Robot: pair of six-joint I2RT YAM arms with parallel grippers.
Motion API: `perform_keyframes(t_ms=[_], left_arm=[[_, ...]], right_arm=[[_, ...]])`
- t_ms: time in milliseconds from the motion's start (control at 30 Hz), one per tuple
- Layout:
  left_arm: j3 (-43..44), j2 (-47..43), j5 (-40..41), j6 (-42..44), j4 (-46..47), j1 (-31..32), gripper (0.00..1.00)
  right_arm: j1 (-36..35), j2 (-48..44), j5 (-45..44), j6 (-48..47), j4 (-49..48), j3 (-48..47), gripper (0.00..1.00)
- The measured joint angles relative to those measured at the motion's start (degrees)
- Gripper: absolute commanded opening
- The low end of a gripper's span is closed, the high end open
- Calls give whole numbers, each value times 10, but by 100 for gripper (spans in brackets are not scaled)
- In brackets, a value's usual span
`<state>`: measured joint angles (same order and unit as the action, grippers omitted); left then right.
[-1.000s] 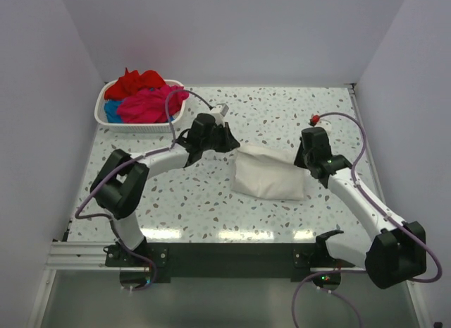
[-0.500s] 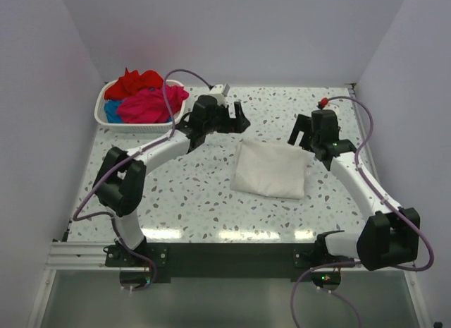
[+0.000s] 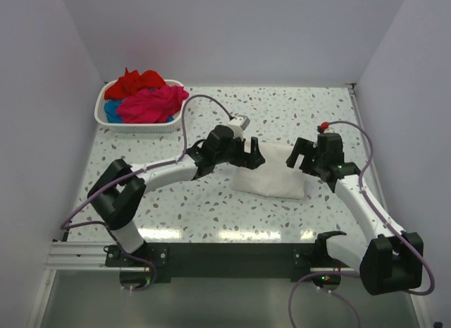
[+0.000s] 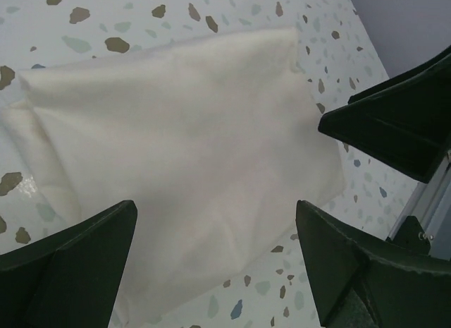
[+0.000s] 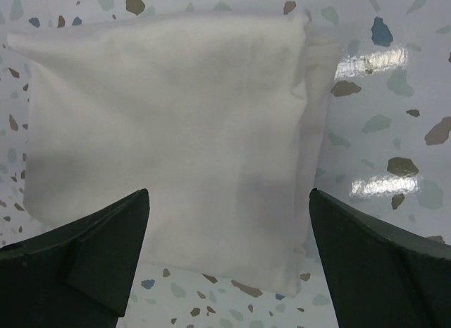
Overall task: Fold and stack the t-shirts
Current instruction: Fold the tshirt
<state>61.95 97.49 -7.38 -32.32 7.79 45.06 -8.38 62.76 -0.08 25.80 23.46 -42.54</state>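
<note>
A white t-shirt (image 3: 271, 174) lies folded into a flat rectangle on the speckled table (image 3: 176, 194), no print showing. My left gripper (image 3: 252, 156) hovers at its far left corner, open, and the left wrist view has the folded cloth (image 4: 176, 137) below spread, bare fingers (image 4: 77, 264). My right gripper (image 3: 303, 157) hovers at the far right corner, open too, with the shirt (image 5: 169, 130) under it and nothing held. More t-shirts, red (image 3: 137, 82), magenta-pink (image 3: 151, 104) and blue (image 3: 111, 111), lie heaped in the basket.
The white slatted basket (image 3: 134, 123) stands at the table's far left corner. White walls close in the table on three sides. A metal rail (image 3: 84, 254) runs along the near edge by the arm bases.
Both grippers opened, letting go of the white shirt. They lifted toward the back, then came forward again to hover over the shirt's far corners.
</note>
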Motion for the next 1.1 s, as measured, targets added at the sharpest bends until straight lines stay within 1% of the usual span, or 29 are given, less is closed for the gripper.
perform_keyframes(t_ms=[100,267,433,600,733,900,1000,1100], left_arm=[[-9,0,-10,-12,31,5,100],[-50,16,-25,-34,75,3,100],[-118,26,-34,-53,101,3,100],[-165,26,-36,-62,125,3,100],[-177,25,-35,-63,149,3,100],[-180,24,-33,-62,153,3,100],[-176,24,-27,-60,147,4,100],[-159,24,-8,-57,121,4,100]], right_arm=[[9,-1,17,5,-3,19,99],[17,6,27,10,-9,43,98],[29,16,26,12,-12,72,99],[40,33,29,12,-22,90,99],[52,47,43,12,-36,98,99],[84,71,73,11,-65,107,99],[110,79,102,11,-93,117,98],[122,93,129,11,-122,118,98]])
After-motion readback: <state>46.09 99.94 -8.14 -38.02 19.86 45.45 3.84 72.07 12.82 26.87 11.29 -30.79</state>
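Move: The folded t-shirt lies under both my open hands. Its near left corner is about 7 cm back, 8 cm left and 11 cm below my left hand; its far left corner is some 12 cm ahead and 4 cm left, its middle roughly 2 cm ahead and 6 cm right. From my right hand, the middle of its right edge is about 2 cm back, 2 cm right and 9 cm down, and its near right corner 11 cm back and 3 cm right. I lower both wide-open hands onto the sides of the folded t-shirt. My left sinks about 9 cm, drawing back and a little left towards the near left corner, tipping its fingers down, pauses low and creeps forward. My right sinks nearly as far astride the right edge, easing back then forward while shifting about 2.5 cm right, its fingers tipping down and its left side rolling up some 10 degrees. ##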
